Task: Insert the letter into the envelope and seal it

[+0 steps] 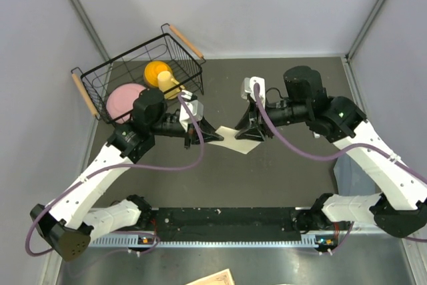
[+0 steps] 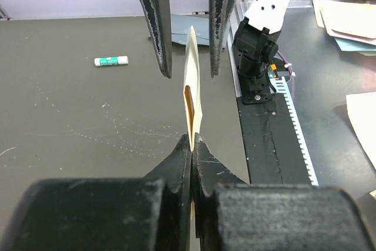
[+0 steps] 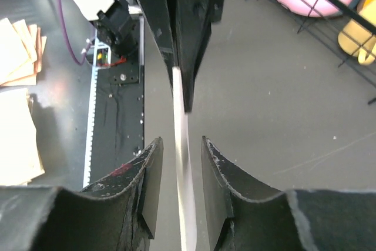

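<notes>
The letter (image 1: 237, 141), a pale cream card, hangs edge-on in the air between my two grippers above the middle of the table. My left gripper (image 1: 212, 135) is shut on its near edge; in the left wrist view the jaws pinch the letter (image 2: 192, 89) at their tips (image 2: 192, 140). My right gripper (image 1: 244, 131) is open. Its fingers (image 2: 161, 27) straddle the far edge, and the letter (image 3: 183, 163) runs through the gap (image 3: 181, 140), clear of both pads. The blue-grey envelope (image 1: 347, 175) lies flat at the right, partly under my right arm.
A black wire basket (image 1: 115, 71) at the back left holds a pink bowl (image 1: 124, 100) and a yellow object (image 1: 160, 75). A white-and-green glue stick (image 2: 111, 61) lies on the table. The toothed black rail (image 1: 227, 218) runs along the near edge. Spare cream cards (image 3: 17, 45) lie off the table.
</notes>
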Available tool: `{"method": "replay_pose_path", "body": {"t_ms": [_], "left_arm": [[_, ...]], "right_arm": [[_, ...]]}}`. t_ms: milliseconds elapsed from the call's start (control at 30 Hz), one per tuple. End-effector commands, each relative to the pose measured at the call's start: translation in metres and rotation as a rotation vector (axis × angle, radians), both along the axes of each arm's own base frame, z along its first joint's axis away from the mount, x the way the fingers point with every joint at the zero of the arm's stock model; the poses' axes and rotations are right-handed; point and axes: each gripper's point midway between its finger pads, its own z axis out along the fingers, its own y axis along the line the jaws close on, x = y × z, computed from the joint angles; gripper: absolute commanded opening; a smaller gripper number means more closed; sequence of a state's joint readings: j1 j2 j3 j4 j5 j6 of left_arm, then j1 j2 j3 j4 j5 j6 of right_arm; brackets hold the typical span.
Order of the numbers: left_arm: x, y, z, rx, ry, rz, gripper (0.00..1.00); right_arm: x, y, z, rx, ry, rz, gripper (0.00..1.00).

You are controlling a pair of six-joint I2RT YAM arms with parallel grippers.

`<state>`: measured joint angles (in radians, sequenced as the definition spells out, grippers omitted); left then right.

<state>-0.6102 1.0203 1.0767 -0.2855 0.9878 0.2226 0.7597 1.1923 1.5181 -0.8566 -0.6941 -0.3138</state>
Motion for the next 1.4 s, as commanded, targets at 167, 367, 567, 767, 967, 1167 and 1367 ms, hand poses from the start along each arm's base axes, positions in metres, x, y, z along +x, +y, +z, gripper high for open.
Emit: {"method": "replay_pose_path", "body": {"t_ms": [167,367,567,767,967,1167,1367], "left_arm": [[-0.004,-0.007,0.005,-0.050,0.064,-0.019,0.00],[-0.006,-0.007,0.001,-0.047,0.069,-0.020,0.00],[-0.006,-0.009,0.000,-0.043,0.077,-0.022,0.00],[-0.005,-0.011,0.000,-0.040,0.084,-0.022,0.00],[-0.005,-0.012,-0.003,-0.035,0.088,-0.022,0.00],[-0.004,-0.013,-0.006,-0.027,0.104,-0.014,0.00],[-0.002,-0.013,-0.006,-0.027,0.106,-0.006,0.00]], "right_arm": [[-0.003,0.032,0.040,0.112,-0.057,0.035,0.19],[0.006,0.032,0.044,0.120,-0.088,-0.011,0.00],[0.010,0.036,0.045,0.125,-0.064,-0.030,0.30],[0.009,0.043,0.046,0.127,-0.056,-0.011,0.19],[0.006,0.041,0.050,0.141,-0.074,0.003,0.00],[0.006,0.044,0.046,0.132,-0.041,-0.004,0.28],[0.008,0.045,0.040,0.119,-0.040,-0.003,0.00]]}}
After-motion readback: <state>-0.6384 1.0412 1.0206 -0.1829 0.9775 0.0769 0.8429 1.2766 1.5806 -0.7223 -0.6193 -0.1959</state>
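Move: The folded letter hangs well above the table, its left corner shut in the left fingers. Its middle is about 2 cm back, 1 cm left and 2 cm below the right hand, whose slightly open fingers straddle its far edge. The left fingertips lie some 5 cm to the right hand's left, 1 cm back and 2 cm lower. From the left hand the letter's middle is about 4 cm right, level ahead, and 1 cm below. Right hand steps about 4 cm left and 2 up along the letter, pinching repeatedly, towards the left fingertips. ##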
